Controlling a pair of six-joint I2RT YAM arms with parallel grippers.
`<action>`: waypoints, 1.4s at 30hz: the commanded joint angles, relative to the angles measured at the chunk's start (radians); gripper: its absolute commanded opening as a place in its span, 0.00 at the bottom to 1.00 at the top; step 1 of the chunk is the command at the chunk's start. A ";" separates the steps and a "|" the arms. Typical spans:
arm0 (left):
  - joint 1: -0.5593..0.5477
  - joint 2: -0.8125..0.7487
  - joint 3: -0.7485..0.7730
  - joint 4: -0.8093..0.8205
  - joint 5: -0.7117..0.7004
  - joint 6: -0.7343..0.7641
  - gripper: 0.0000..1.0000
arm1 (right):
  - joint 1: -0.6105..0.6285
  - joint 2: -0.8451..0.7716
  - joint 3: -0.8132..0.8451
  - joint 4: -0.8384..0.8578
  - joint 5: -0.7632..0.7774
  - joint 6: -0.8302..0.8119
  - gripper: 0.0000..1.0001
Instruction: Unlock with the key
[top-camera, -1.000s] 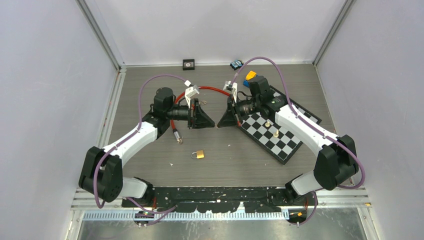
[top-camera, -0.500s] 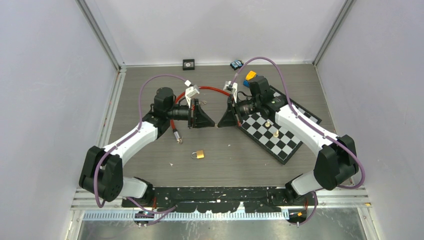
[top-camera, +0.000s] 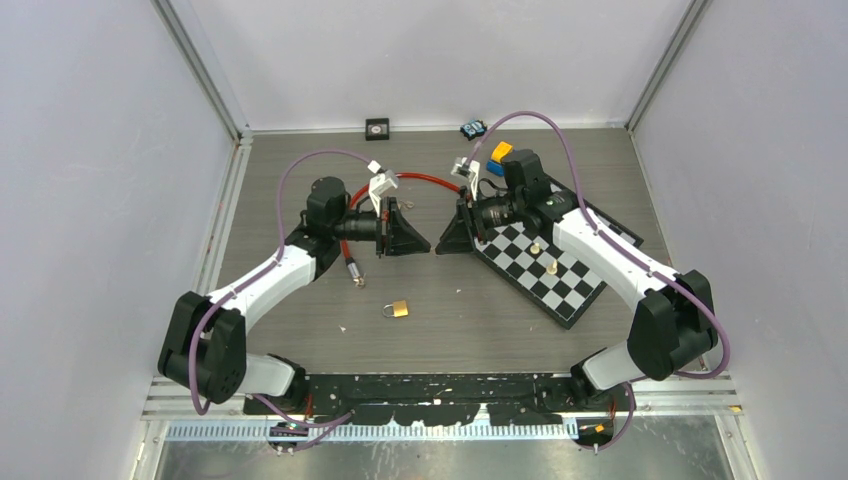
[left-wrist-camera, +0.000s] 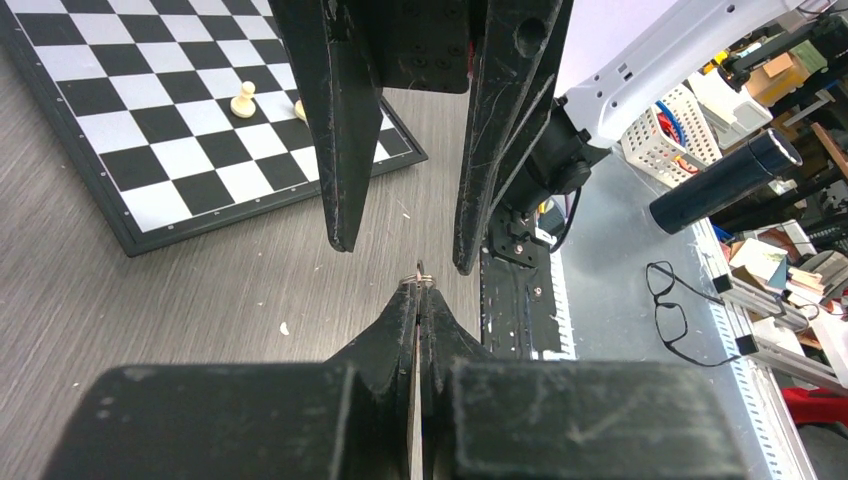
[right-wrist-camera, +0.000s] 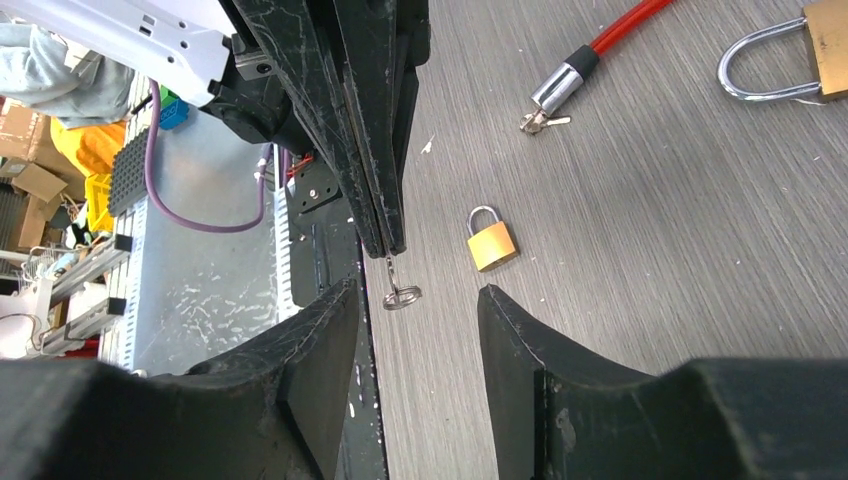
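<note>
A small brass padlock (top-camera: 398, 308) lies on the table in front of both arms and also shows in the right wrist view (right-wrist-camera: 492, 240). My left gripper (top-camera: 428, 247) is shut on the key (right-wrist-camera: 392, 272), whose ring (right-wrist-camera: 402, 295) hangs out past the tips (left-wrist-camera: 420, 268). My right gripper (top-camera: 441, 247) faces it tip to tip and is open, its fingers (left-wrist-camera: 340, 150) standing either side of the ring without touching it. Both grippers hover above the table, behind the padlock.
A chessboard (top-camera: 575, 290) with two pale pawns (top-camera: 536, 247) lies to the right. A red cable lock (top-camera: 420, 180) runs behind the grippers, its end (right-wrist-camera: 560, 85) near a second, larger padlock (right-wrist-camera: 790, 50). Small blocks (top-camera: 498, 155) sit at the back.
My left gripper closed fully on the key, then my right gripper opened and let go of it. Neither arm has shifted much.
</note>
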 joint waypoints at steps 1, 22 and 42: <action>0.004 -0.019 -0.002 0.062 0.005 -0.010 0.00 | 0.002 -0.025 0.009 0.055 -0.026 0.022 0.53; 0.004 -0.017 -0.002 0.062 0.010 -0.012 0.00 | 0.040 0.024 0.044 0.021 -0.043 -0.001 0.25; 0.006 -0.026 -0.010 0.062 0.007 0.004 0.00 | 0.034 0.000 0.039 0.001 -0.016 -0.035 0.01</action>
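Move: About 1 cm back and 1 cm to the left of the right hand, at its own height, is the key's ring end, already between that hand's open fingers. The same ring end sticks out some 2 cm to the right of the left hand, which holds the key. From the right hand, the small padlock on the table is roughly 10 cm back, 8 cm left and 20 cm down. The red cable lock's end is about 3 cm back, 16 cm left and just as low. Easing back and to the left by about 1 cm each way, the right hand brings its open fingers in around the ring end of the key, then stays there and shuts them on it, fingertips close to the left hand's. The left hand stays still throughout and keeps its pinch on the other end. ##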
